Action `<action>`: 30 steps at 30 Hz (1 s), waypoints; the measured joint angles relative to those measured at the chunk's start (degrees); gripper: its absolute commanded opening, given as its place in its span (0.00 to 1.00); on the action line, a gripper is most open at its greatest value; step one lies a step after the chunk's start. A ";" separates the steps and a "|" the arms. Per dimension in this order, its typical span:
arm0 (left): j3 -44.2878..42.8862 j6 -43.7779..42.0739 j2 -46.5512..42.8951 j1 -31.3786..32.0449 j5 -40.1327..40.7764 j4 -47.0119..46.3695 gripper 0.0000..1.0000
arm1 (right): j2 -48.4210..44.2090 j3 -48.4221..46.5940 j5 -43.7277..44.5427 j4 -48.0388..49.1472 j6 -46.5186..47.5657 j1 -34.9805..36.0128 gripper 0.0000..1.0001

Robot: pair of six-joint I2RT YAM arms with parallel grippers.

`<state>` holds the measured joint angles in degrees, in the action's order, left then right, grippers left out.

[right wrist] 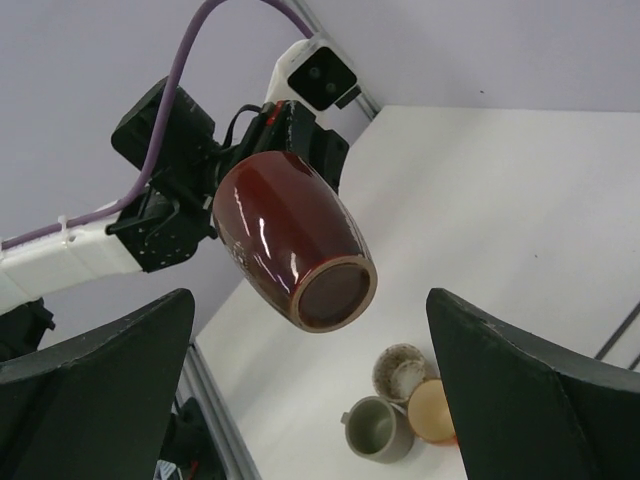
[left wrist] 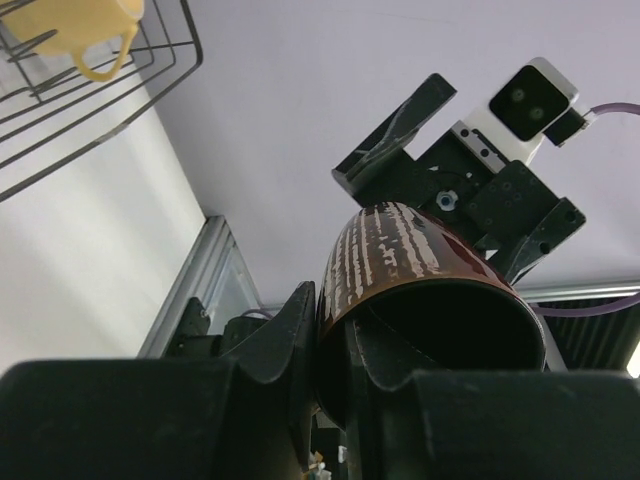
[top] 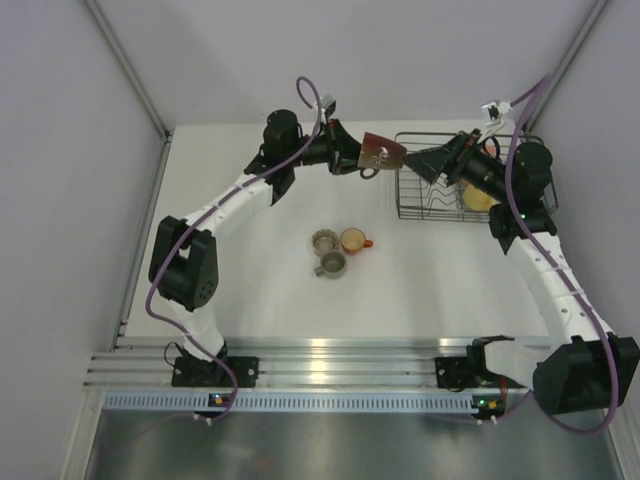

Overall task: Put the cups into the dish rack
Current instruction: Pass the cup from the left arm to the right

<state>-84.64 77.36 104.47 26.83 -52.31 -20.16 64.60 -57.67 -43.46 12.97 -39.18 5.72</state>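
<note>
My left gripper (top: pixel 360 158) is shut on the rim of the dark brown cup (top: pixel 382 152), one finger inside and one outside. It holds the cup (left wrist: pixel 400 260) on its side in the air, just left of the black wire dish rack (top: pixel 420 205). My right gripper (top: pixel 420 163) hangs over the rack's left end, open and facing the cup's base (right wrist: pixel 335 290), not touching it. A yellow cup (top: pixel 480 198) lies in the rack, partly hidden by the right arm. Two grey-olive cups (top: pixel 324 241) (top: pixel 331 264) and a small orange cup (top: pixel 353 240) stand together mid-table.
The rack sits at the table's back right, close to the right wall. A raised rail runs along the table's left edge (top: pixel 160 200). The arm bases stand on the metal rail (top: pixel 330 355) at the near edge.
</note>
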 measured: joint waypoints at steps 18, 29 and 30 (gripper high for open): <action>0.20 7.06 -1.25 4.79 1.97 -4.02 0.00 | 3.02 -1.70 0.13 2.62 -1.01 5.16 0.92; 0.79 8.09 -1.84 5.05 3.65 -5.14 0.00 | 3.78 -2.51 -0.68 5.55 -1.57 6.29 0.33; 0.79 8.09 -1.86 5.03 3.72 -5.18 0.00 | 3.85 -2.60 -0.72 5.60 -1.55 6.36 0.22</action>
<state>-83.85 85.45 102.61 31.86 -48.60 -25.34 68.45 -60.27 -44.18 18.57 -40.73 12.08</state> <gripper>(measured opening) 0.178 0.646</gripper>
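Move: The left hand already holds the dark red-brown cup, its closed base end reaching rightward; the open right gripper waits about 13 cm to the left hand's right, 3 cm nearer the base and 3 cm higher. From the right hand, the cup's middle is some 8 cm left, 3 cm ahead and 2 cm lower. The dish rack lies roughly 18 cm ahead of the right hand, 20 cm right and 30 cm down; the orange cup, 14 cm left, 3 cm back and 33 cm below. Right moves about 4 cm left and pinches the cup's base end; left, still gripping, shifts back, up and right. ##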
